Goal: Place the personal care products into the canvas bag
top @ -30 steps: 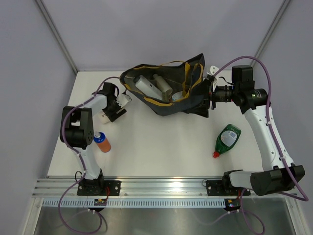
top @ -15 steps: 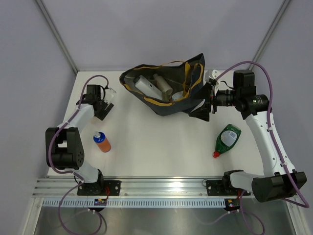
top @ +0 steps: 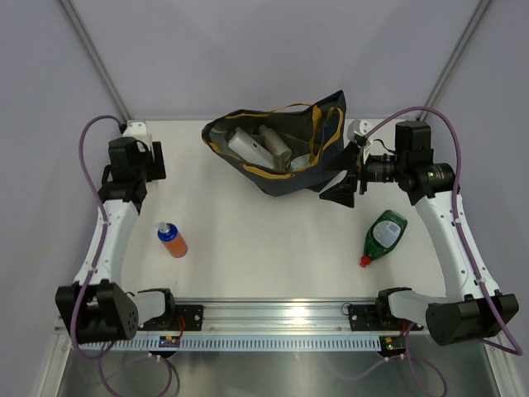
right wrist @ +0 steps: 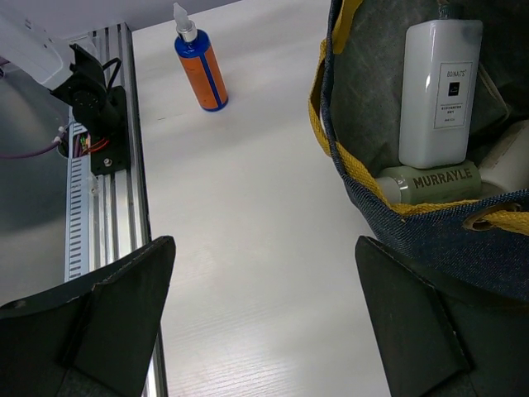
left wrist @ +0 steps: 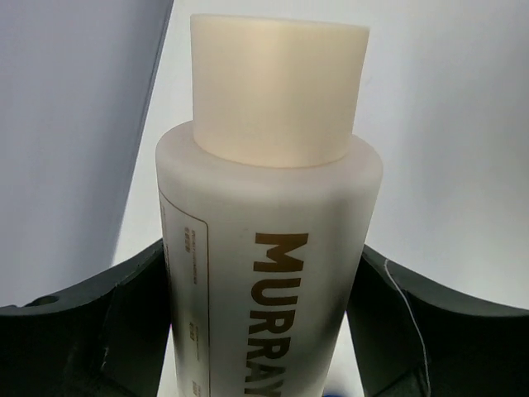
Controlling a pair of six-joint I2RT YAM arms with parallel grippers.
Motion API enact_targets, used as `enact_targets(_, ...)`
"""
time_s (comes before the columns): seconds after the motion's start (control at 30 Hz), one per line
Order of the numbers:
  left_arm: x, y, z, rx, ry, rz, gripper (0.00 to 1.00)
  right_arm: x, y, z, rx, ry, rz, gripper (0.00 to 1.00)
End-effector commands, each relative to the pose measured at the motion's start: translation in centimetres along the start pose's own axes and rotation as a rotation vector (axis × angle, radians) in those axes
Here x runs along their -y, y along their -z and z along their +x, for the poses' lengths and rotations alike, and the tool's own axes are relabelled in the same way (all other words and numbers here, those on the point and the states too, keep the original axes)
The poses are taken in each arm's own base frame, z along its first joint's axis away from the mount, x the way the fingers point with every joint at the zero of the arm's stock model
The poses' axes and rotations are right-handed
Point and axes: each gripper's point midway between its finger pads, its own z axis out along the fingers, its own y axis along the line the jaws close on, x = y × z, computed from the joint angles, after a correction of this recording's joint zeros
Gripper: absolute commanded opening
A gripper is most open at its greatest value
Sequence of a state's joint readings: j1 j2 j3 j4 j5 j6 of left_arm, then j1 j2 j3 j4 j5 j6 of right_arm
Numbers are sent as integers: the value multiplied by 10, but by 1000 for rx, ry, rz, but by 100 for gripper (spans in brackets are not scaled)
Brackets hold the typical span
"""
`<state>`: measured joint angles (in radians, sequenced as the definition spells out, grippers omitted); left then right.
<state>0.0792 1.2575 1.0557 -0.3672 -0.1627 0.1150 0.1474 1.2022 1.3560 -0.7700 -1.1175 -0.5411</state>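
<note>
My left gripper (top: 139,145) is at the table's far left, shut on a cream labelled bottle (left wrist: 264,248) with a pale cap that fills the left wrist view. The canvas bag (top: 285,174) lies at the back middle with its mouth open and several bottles inside, among them a white one (right wrist: 438,91) and a greenish-beige one (right wrist: 430,182). Just right of the bag, my right gripper (top: 345,172) is open with only bare table between its fingers (right wrist: 413,331). An orange bottle with a white cap (top: 172,240) stands front left. A green bottle with a red cap (top: 384,234) lies front right.
Grey walls close in the table on the left, back and right. A metal rail (top: 273,318) with both arm bases runs along the near edge. The bag's mustard handles (top: 318,136) drape over its rim.
My left arm has swung away from the bag's left side to the far left, carrying the cream bottle. The right gripper has eased slightly back from the bag.
</note>
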Motion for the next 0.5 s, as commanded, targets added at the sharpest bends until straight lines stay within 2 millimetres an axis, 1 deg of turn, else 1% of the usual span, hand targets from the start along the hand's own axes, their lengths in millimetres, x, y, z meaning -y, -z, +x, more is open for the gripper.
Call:
enact_targets(0.0, 17, 63, -91, 376, 276, 132, 0, 4, 1, -6, 21, 16, 2, 98)
enact_targets(0.03, 23, 67, -84, 377, 305, 158, 0, 4, 1, -5, 20, 13, 2, 98)
enact_targets(0.07, 36, 79, -94, 433, 302, 244, 0, 4, 1, -4, 18, 12, 3, 98)
enact_targets(0.1, 43, 88, -98, 469, 308, 284, 0, 4, 1, -3, 17, 8, 6, 98)
enact_targets(0.13, 48, 109, -107, 537, 322, 334, 0, 5, 0, -2, 15, 7, 5, 98)
enact_targets(0.17, 68, 127, -118, 621, 281, 461, 0, 5, 0, -2, 15, 9, 5, 98)
enact_targets(0.2, 85, 144, -126, 674, 249, 545, 0, 5, 0, -1, 11, 4, 5, 98)
enact_targets(0.23, 98, 159, -131, 726, 189, 600, 0, 6, 1, 0, 9, 2, 10, 98)
enact_targets(0.27, 114, 180, -144, 784, 116, 680, 0, 7, 1, 0, 8, 2, 11, 98)
enact_targets(0.3, 141, 198, -147, 801, 52, 765, 0, 6, 1, -1, 7, 1, 14, 98)
enact_targets(0.33, 152, 204, -153, 830, -37, 772, 0, 7, 2, -1, 7, 1, 19, 98)
enact_targets(0.37, 176, 199, -149, 791, -111, 836, 0, 6, 3, -2, 9, 1, 23, 98)
enact_targets(0.4, 193, 222, -167, 851, -170, 887, 0, 7, 5, -3, 10, 2, 31, 98)
enact_targets(0.43, 203, 226, -174, 863, -199, 911, 0, 7, 6, -3, 11, 3, 38, 98)
enact_targets(0.47, 223, 213, -173, 819, -235, 950, 0, 6, 8, -4, 11, 5, 42, 98)
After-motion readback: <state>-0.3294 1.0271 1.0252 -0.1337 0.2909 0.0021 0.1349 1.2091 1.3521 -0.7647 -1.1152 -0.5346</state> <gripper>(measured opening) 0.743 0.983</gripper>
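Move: The left hand already grips the white MURRAYLE bottle near the table's left edge, some 20 cm up. The canvas bag's open mouth lies about 39 cm to its right, 4 cm farther out and 7 cm lower; the white square bottle inside is about 33 cm right, 4 cm ahead and 11 cm below. The orange bottle stands 16 cm back and 5 cm right, about 16 cm below. For the idle right hand, the mouth is roughly 16 cm ahead, 18 cm left and 18 cm lower. Still pinching the white MURRAYLE bottle, the left hand first climbs steeply, then swings right, gathering speed towards the bag's mouth: some 23 cm right and 12 cm up in all, easing back a little. The wrist turns clockwise about 45 degrees as the fingers tip up from their downward slant; the grip holds. ##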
